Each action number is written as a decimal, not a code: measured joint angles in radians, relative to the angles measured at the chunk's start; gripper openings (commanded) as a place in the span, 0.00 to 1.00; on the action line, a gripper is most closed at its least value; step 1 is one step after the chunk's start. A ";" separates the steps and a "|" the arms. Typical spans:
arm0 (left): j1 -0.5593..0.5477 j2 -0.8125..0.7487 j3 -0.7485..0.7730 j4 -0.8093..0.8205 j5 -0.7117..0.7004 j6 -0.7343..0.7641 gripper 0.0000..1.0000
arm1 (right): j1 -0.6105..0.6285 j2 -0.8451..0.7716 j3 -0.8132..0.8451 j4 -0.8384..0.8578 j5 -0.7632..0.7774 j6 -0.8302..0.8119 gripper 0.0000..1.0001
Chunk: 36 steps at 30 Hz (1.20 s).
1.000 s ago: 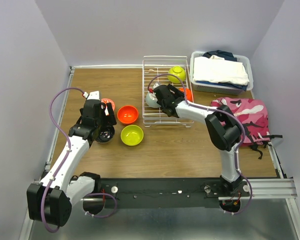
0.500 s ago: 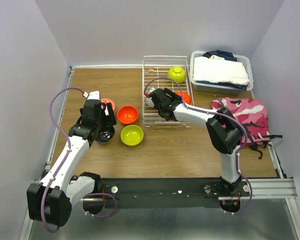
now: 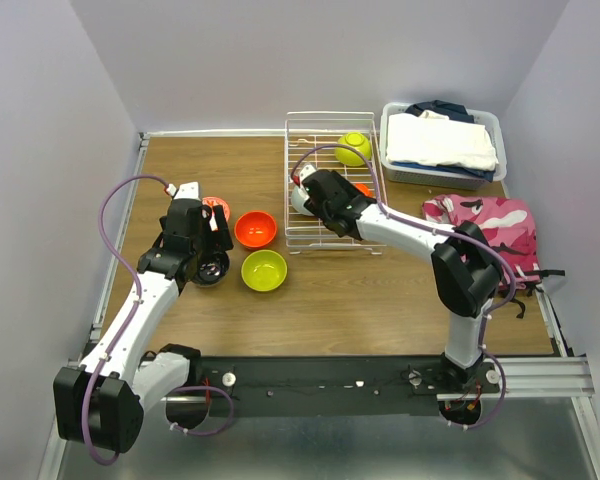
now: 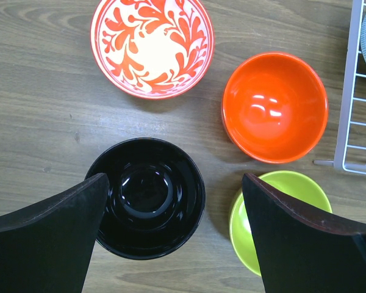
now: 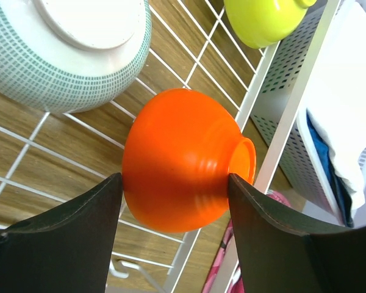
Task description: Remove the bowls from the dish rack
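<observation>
The white wire dish rack point(image 3: 300, 135) holds three bowls: a lime-green one point(image 3: 352, 148), a pale blue dotted one point(image 5: 67, 55) lying bottom-up, and an orange one point(image 5: 183, 159) tipped on its side. My right gripper point(image 5: 175, 183) reaches into the rack, and both fingers touch opposite sides of the orange bowl. On the table left of the rack stand a red-and-white patterned bowl point(image 4: 152, 46), an orange bowl point(image 4: 274, 107), a lime-green bowl point(image 4: 283, 184) and a dark bowl point(image 4: 147, 196). My left gripper point(image 4: 175, 183) hovers wide open above the dark bowl, holding nothing.
A grey bin of folded clothes point(image 3: 440, 145) stands right of the rack. A pink camouflage bag point(image 3: 485, 230) lies in front of it, by the right arm. Walls close off the back and both sides of the table.
My right gripper has shifted slightly over the rack and its jaws have narrowed onto the orange bowl. The left arm has not moved.
</observation>
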 measured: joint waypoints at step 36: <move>-0.020 -0.021 -0.030 0.269 0.349 -0.048 0.99 | -0.187 -0.391 -0.139 0.095 -0.423 0.553 0.39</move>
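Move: The right hand already holds the orange bowl low over the rack; the open left gripper lies about 36 cm to its left, 13 cm back and roughly level. The teal bowl is about 11 cm left, the green rack bowl 12 cm ahead, both some 4 cm lower. From the left hand, the held bowl lies 13 cm ahead, 36 cm right and 3 cm lower; the table's orange bowl is 5 cm ahead, 11 cm right and 12 cm down. Right hand lifts the orange bowl about 11 cm, rolling 50 degrees; open left hand swings right and up. ##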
